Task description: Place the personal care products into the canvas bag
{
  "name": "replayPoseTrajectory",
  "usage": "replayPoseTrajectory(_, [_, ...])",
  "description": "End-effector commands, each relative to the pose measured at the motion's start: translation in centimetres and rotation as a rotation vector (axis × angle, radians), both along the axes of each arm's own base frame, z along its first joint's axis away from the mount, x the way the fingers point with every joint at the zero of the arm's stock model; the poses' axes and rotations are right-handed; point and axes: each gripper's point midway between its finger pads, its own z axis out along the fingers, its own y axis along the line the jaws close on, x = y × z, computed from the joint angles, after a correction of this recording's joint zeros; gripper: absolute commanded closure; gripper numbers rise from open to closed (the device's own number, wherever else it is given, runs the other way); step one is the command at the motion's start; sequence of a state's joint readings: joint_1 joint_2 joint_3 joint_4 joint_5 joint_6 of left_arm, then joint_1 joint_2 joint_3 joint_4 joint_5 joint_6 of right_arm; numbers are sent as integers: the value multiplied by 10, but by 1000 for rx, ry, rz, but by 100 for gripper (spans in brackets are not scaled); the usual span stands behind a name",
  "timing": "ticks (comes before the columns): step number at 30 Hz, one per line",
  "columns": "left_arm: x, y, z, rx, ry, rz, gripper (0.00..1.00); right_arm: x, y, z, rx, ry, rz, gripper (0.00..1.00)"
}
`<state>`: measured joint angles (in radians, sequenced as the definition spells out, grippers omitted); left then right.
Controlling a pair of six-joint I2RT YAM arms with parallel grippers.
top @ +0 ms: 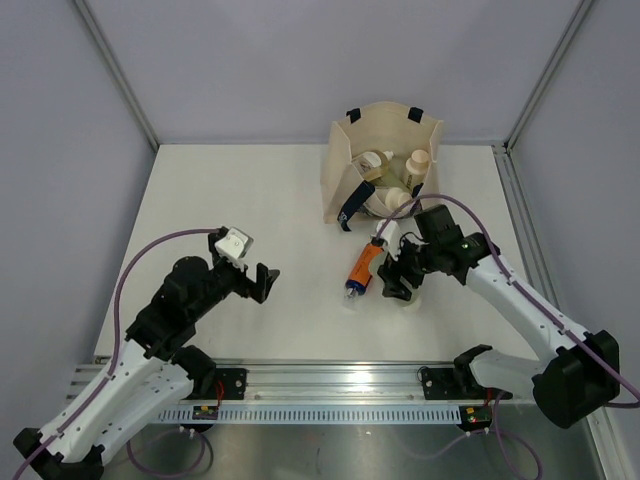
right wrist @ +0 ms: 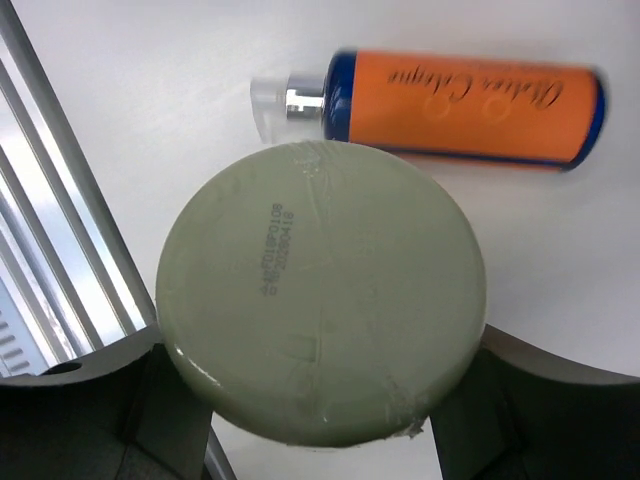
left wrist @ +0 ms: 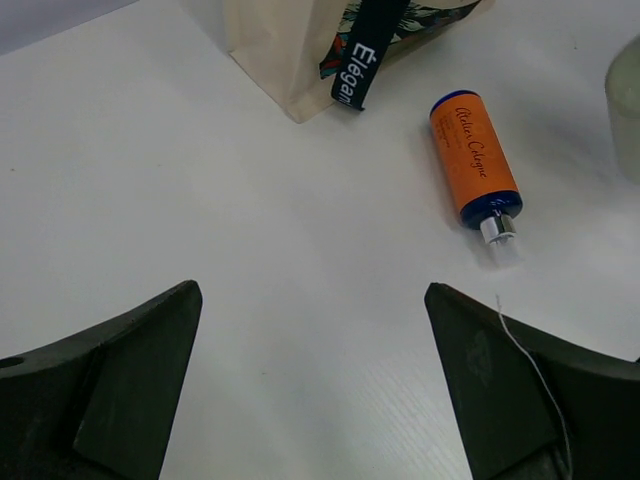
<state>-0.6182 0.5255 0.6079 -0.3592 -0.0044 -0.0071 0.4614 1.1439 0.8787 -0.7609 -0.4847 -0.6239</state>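
Observation:
My right gripper (right wrist: 320,345) is shut on a sage-green bottle (right wrist: 320,295), whose round base fills the right wrist view; from above, this gripper (top: 403,285) hangs low over the table right of centre. An orange bottle (top: 362,268) with blue ends lies flat just left of it (right wrist: 465,105) (left wrist: 475,160). The canvas bag (top: 340,165) stands upright at the back with cream bottles (top: 376,162) inside. My left gripper (top: 262,283) is open over bare table (left wrist: 312,295), well left of the orange bottle.
The bag's dark strap (left wrist: 365,50) hangs down its front. A metal rail (top: 330,380) runs along the near table edge and shows close beside the held bottle (right wrist: 60,220). Grey walls enclose the back and both sides.

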Motion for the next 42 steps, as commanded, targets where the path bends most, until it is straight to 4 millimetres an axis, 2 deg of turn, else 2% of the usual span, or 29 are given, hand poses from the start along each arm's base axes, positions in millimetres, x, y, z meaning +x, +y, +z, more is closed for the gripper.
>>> replayPoseTrajectory(1, [-5, -22, 8, -42, -29, -124, 1, 45, 44, 102, 253, -197, 12, 100])
replayPoseTrajectory(4, [-1, -29, -5, -18, 26, -140, 1, 74, 54, 170, 349, -296, -25, 100])
replayPoseTrajectory(6, [-3, -34, -6, -46, 60, -148, 1, 95, 55, 190, 385, -307, -71, 100])
replayPoseTrajectory(7, [-2, -35, -7, -51, 71, -148, 1, 111, 49, 220, 418, -359, -105, 100])
replayPoseTrajectory(8, [-2, -38, -9, -56, 83, -153, 1, 121, 46, 233, 442, -364, -138, 100])
replayPoseTrajectory(9, [-2, -39, -10, -67, 96, -152, 1, 139, 46, 231, 438, -349, -162, 100])
replayPoseTrajectory(10, [-1, -41, -10, -76, 102, -151, 1, 151, 44, 255, 460, -399, -179, 100])
replayPoseTrajectory(11, [-1, -43, -9, -85, 106, -154, 1, 167, 37, 262, 458, -421, -229, 100])
replayPoseTrajectory(12, [-1, -44, -8, -99, 112, -155, 1, 186, 38, 253, 445, -405, -255, 100])
replayPoseTrajectory(13, [-1, -46, -9, -106, 120, -153, 1, 197, 38, 273, 465, -441, -271, 100])
replayPoseTrajectory(14, [-1, -47, -8, -113, 124, -156, 1, 212, 33, 276, 451, -462, -313, 100])
replayPoseTrajectory(15, [0, -49, -11, -117, 141, -153, 1, 233, 35, 259, 425, -437, -338, 100])
replayPoseTrajectory(16, [1, -50, -11, -118, 151, -153, 1, 245, 34, 273, 425, -484, -352, 100])
replayPoseTrajectory(17, [1, -51, -10, -119, 160, -154, 1, 260, 29, 269, 394, -500, -392, 100])
replayPoseTrajectory(18, [3, -52, -15, -111, 184, -150, 1, 281, 30, 245, 349, -472, -414, 100])
replayPoseTrajectory(19, [2, -53, -17, -107, 202, -148, 1, 294, 23, 252, 317, -521, -442, 100])
replayPoseTrajectory(21, [4, -55, -21, -98, 234, -144, 1, 315, 18, 221, 232, -498, -471, 100])
replayPoseTrajectory(22, [4, -57, -23, -95, 242, -145, 1, 324, 11, 217, 187, -522, -491, 100])
replayPoseTrajectory(27, [8, -68, -32, -90, 256, -144, 1, 341, -13, 163, 14, -507, -536, 99])
replayPoseTrajectory(29, [8, -78, -36, -90, 265, -160, 1, 343, -20, 151, -41, -511, -537, 91])
replayPoseTrajectory(30, [10, -82, -34, -96, 266, -162, 1, 343, -22, 143, -60, -497, -534, 84])
replayPoseTrajectory(31, [8, -89, -34, -94, 268, -180, 1, 343, -22, 137, -76, -487, -533, 63])
replayPoseTrajectory(34, [13, -110, -32, -88, 252, -192, 1, 339, -25, 119, -107, -427, -537, 39])
replayPoseTrajectory(35, [16, -117, -42, -62, 272, -191, 1, 337, -25, 118, -104, -415, -541, 23])
replayPoseTrajectory(36, [20, -128, -45, -40, 275, -184, 1, 333, -24, 126, -66, -390, -561, 12])
replayPoseTrajectory(37, [22, -138, -37, -40, 255, -186, 1, 327, -20, 131, -38, -368, -555, 3])
replayPoseTrajectory(39, [29, -150, -51, 5, 272, -168, 1, 320, -22, 157, 18, -380, -563, 0])
replayPoseTrajectory(41, [34, -165, -43, 14, 249, -162, 1, 306, -25, 180, 72, -362, -566, 0])
replayPoseTrajectory(42, [37, -171, -55, 44, 265, -156, 1, 301, -26, 194, 98, -369, -566, 0])
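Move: The canvas bag's middle is about 31 cm ahead of my right hand, hardly off to either side and some 3 cm lower; that hand still holds the green bottle. The orange bottle lies about 9 cm ahead of the same hand, 8 cm to its left and 11 cm below. From my open left hand, the orange bottle is roughly 9 cm ahead, 22 cm right and 20 cm down; the bag is 31 cm ahead, 29 cm right and 12 cm down. I swing the green bottle up and forward in one fast arc with my right hand, climbing over 20 cm and reaching about 32 cm, turning clockwise some 30 degrees, then sink into the bag's mouth, open, let the bottle go and start back up. Meanwhile my left hand travels right and down towards the orange bottle, tipping its open fingers downward. ##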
